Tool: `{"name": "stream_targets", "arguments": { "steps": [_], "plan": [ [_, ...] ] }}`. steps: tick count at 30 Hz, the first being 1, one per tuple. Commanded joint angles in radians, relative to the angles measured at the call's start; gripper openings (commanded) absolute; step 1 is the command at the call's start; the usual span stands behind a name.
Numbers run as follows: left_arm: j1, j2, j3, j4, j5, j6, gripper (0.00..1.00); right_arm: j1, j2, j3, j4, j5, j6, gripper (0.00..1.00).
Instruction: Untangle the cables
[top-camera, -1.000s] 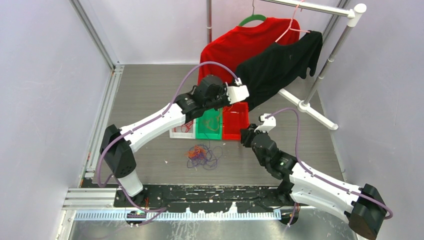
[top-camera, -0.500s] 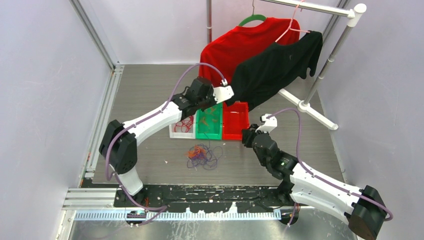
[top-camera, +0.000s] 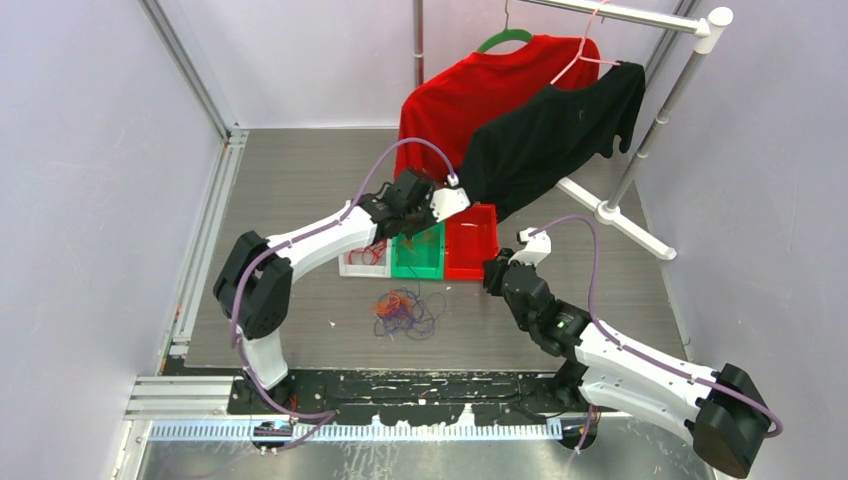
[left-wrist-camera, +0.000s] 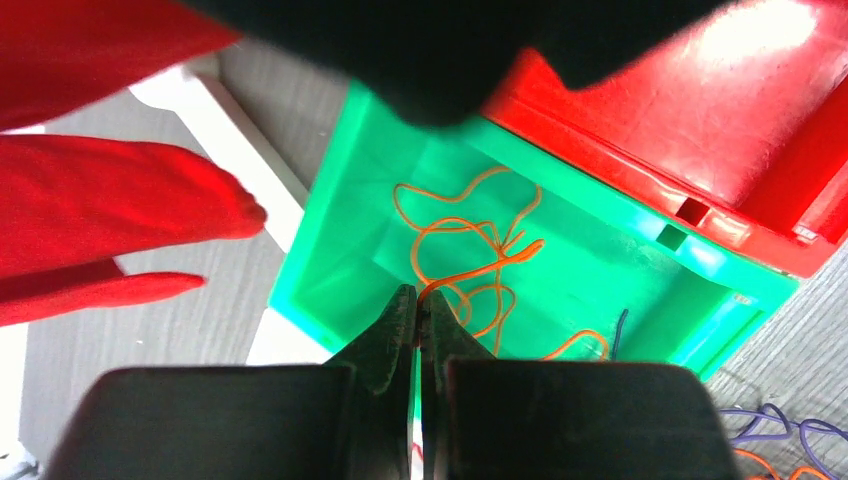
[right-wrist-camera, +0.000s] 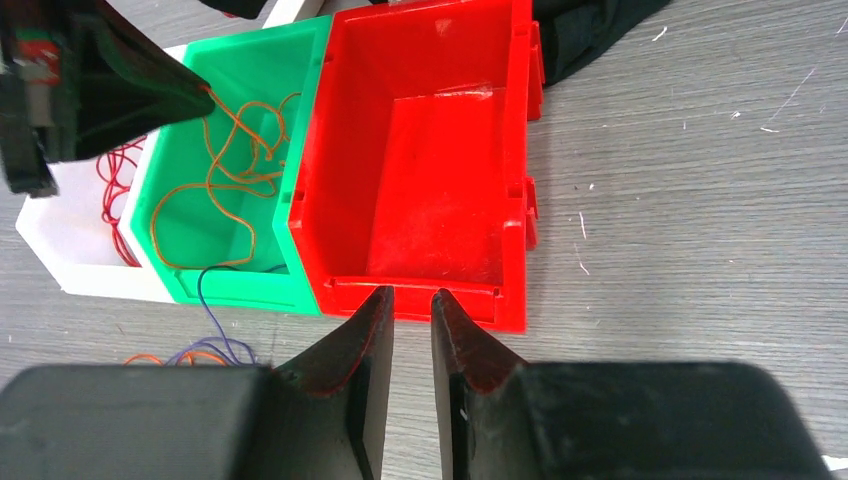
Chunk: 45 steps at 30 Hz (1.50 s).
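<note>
A tangled bundle of cables (top-camera: 405, 312) in orange, purple and red lies on the grey floor in front of three bins. My left gripper (left-wrist-camera: 418, 295) hangs over the green bin (left-wrist-camera: 330, 250), shut on an orange cable (left-wrist-camera: 470, 270) whose loops rest inside the bin. The right wrist view shows the same orange cable (right-wrist-camera: 225, 180) running up to the left gripper (right-wrist-camera: 195, 92). Red cables (right-wrist-camera: 115, 185) lie in the white bin (right-wrist-camera: 60, 250). My right gripper (right-wrist-camera: 411, 298) stands slightly open and empty just in front of the empty red bin (right-wrist-camera: 430, 160).
A purple strand (right-wrist-camera: 205, 300) trails over the green bin's front wall to the floor. Behind the bins a clothes rack holds a red shirt (top-camera: 470, 90) and a black shirt (top-camera: 550, 140), which hangs over the red bin's back. The rack's foot (top-camera: 620, 220) lies right of the bins.
My left arm has moved down over the green bin, carrying the orange cable. The right gripper's jaws narrowed slightly.
</note>
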Motion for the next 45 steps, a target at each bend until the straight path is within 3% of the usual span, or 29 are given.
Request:
{"name": "stream_targets", "arguments": {
  "steps": [1,6,8,10,13,15,18,22,25,31,35,39,43,45],
  "plan": [
    [0.016,0.038,0.04,-0.009,0.011,-0.021,0.0,-0.007,-0.012,0.013,0.024,0.01,0.018,0.26],
    [0.064,0.088,0.088,0.011,0.04,0.048,0.0,-0.008,-0.018,0.016,0.007,0.009,0.02,0.25],
    [0.074,0.101,0.109,-0.016,0.074,0.051,0.05,-0.008,-0.016,0.019,0.004,0.011,0.023,0.25],
    [0.085,0.107,0.143,-0.068,0.129,0.037,0.2,-0.008,-0.012,0.023,-0.001,0.009,0.027,0.25],
    [0.115,0.121,0.246,-0.236,0.253,0.019,0.6,-0.008,-0.008,0.03,-0.009,0.008,0.03,0.25],
    [0.134,0.121,0.303,-0.344,0.324,0.044,0.74,-0.01,-0.003,0.035,-0.007,0.01,0.031,0.25],
    [0.166,0.098,0.375,-0.44,0.398,0.04,0.86,-0.01,0.015,0.052,-0.009,0.004,0.026,0.25],
    [0.205,0.063,0.503,-0.614,0.483,0.014,0.93,-0.01,0.038,0.061,0.027,-0.055,-0.005,0.27],
    [0.208,0.028,0.558,-0.746,0.469,0.012,0.96,-0.009,0.088,0.069,0.072,-0.13,-0.004,0.32],
    [0.237,-0.213,0.335,-0.759,0.497,-0.047,1.0,0.024,0.295,0.125,0.128,-0.254,0.052,0.39],
    [0.269,-0.352,0.184,-0.75,0.507,-0.095,1.0,0.042,0.424,0.111,0.258,-0.36,0.093,0.47],
    [0.304,-0.418,0.123,-0.764,0.527,-0.125,1.0,0.042,0.532,0.108,0.367,-0.456,0.137,0.5],
    [0.31,-0.42,0.107,-0.803,0.515,-0.128,1.0,0.043,0.572,0.094,0.424,-0.516,0.176,0.49],
    [0.31,-0.42,0.093,-0.809,0.503,-0.122,1.0,0.043,0.568,0.084,0.42,-0.517,0.186,0.4]
  ]
}}
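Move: My left hand still grips the orange cable above the green bin, whose middle lies about 3 cm back, 3 cm left and 12 below it; the red bin is 7 cm right and 3 back. My empty right hand goes for the purple-orange tangle, about 17 cm left, 4 back and 13 below. From that hand, the green bin's middle lies 14 cm left and 9 ahead, the red bin 4 left and 9 ahead. I lower my left hand about 3 cm, easing slightly forward, and spread its fingers wide to let the orange cable go into the green bin. Then I lift it clear and swing it back and left, tipping it to point more steeply down. After waiting, my right hand sweeps left some 12 cm and sinks about 9 towards the tangle, pitching down, turning counter-clockwise and opening to half. ##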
